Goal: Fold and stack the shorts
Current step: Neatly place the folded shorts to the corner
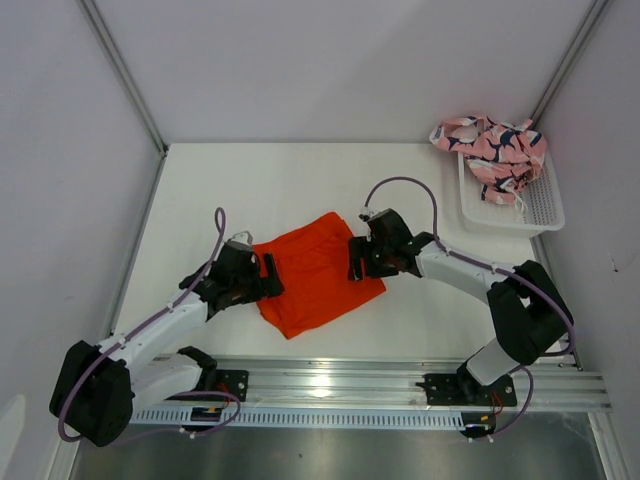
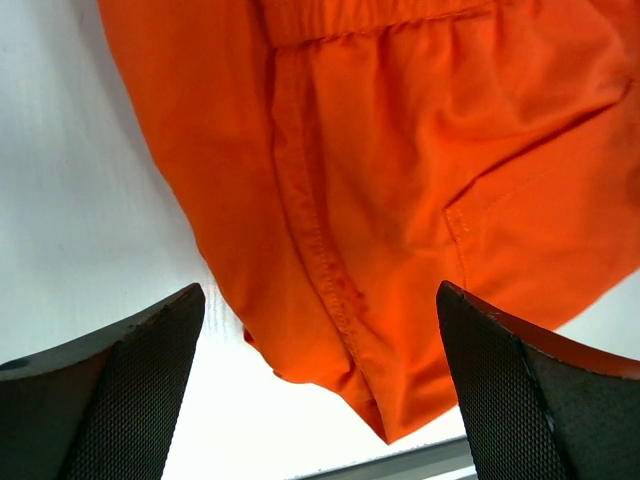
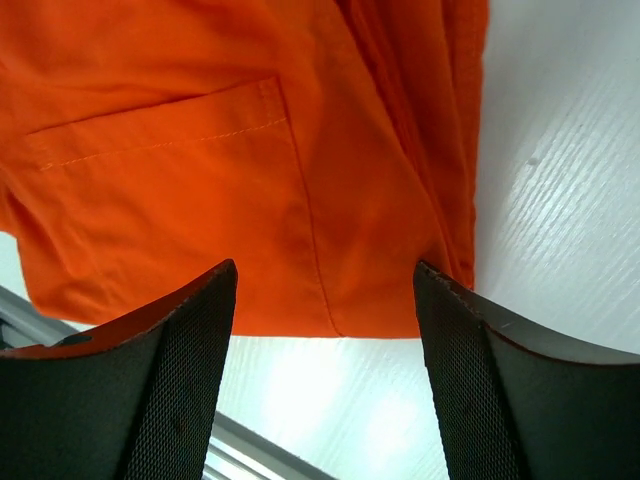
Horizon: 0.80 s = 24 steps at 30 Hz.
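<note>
The orange shorts [image 1: 318,272] lie folded flat on the white table between the two arms. Their waistband and side seam fill the left wrist view [image 2: 400,180], and a back pocket shows in the right wrist view [image 3: 200,180]. My left gripper [image 1: 270,278] hovers at their left edge, open, nothing between its fingers [image 2: 325,385]. At the right edge my right gripper [image 1: 356,262] is also open and empty [image 3: 325,370]. The pink fish-print shorts [image 1: 492,146] lie crumpled over the basket's rim at the back right.
A white mesh basket [image 1: 540,205] stands at the back right against the right wall. A metal rail [image 1: 400,385] runs along the near table edge in front of the arm bases. White walls close in the table on the left, back and right.
</note>
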Available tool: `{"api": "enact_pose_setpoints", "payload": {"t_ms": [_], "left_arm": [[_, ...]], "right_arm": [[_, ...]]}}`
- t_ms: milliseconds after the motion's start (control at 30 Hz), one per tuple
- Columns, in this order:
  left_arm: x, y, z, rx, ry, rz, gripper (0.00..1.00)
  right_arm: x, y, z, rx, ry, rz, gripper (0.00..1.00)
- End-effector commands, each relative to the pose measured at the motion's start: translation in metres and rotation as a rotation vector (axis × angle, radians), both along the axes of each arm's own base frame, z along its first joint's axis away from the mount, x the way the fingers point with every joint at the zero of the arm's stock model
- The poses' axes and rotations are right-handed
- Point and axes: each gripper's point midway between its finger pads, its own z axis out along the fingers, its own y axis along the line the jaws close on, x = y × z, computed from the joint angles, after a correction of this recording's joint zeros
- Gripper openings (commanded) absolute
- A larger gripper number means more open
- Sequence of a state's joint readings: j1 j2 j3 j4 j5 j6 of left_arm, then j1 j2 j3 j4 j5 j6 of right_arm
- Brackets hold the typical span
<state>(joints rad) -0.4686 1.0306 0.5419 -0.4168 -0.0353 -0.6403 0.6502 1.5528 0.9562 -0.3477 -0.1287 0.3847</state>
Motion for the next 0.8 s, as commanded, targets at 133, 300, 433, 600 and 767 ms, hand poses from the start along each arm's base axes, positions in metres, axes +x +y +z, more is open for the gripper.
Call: {"api": "enact_pose_setpoints", "payload": {"t_ms": [133,300,433,600,767], "left_arm": [[0.007,0.002,-0.011,-0.011,-0.003,0.065,0.99],[0.027,-0.012,-0.02,-0.011,0.029,0.041,0.99],[0.04,-0.017,-0.032,0.035,0.059,0.011,0.91],[0.044,-0.02,-0.052,0.045,0.096,-0.001,0.41],[0.051,0.011,-0.054,0.077,0.105,0.065,0.0]], "right_arm": [[0.029,0.003,0.006,0.011,-0.073,-0.006,0.72],[0.032,0.0,0.016,0.037,-0.102,-0.038,0.73],[0.031,-0.004,0.03,0.056,-0.131,-0.061,0.73],[0.031,-0.011,0.038,0.052,-0.155,-0.073,0.73],[0.03,-0.019,0.041,0.052,-0.158,-0.082,0.73]]}}
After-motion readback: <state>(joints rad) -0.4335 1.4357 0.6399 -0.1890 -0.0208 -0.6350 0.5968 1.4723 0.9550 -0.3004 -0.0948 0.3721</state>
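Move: The left edge of the orange shorts, at the spot just below the waistband, lies about 5 cm ahead of the open left hand, 2 cm to its right and 5 cm below. The shorts' near-left corner is some 10 cm back from this hand and 3 cm to its right. From the right hand, the middle of the shorts lies about 8 cm left, 2 cm ahead and 5 cm down, and their near-right corner 5 cm right and 1 cm back. The left fingers pinch the shorts' left edge just below the waistband, closing from wide open to shut on the cloth. To get there, the hand first sinks about 3.5 cm nearly in place, then slides forward some 5 cm and slightly right, settling a little lower. The right hand, still open, eases forward about 2.5 cm, dips slightly, then rises roughly 4 cm off the shorts. ##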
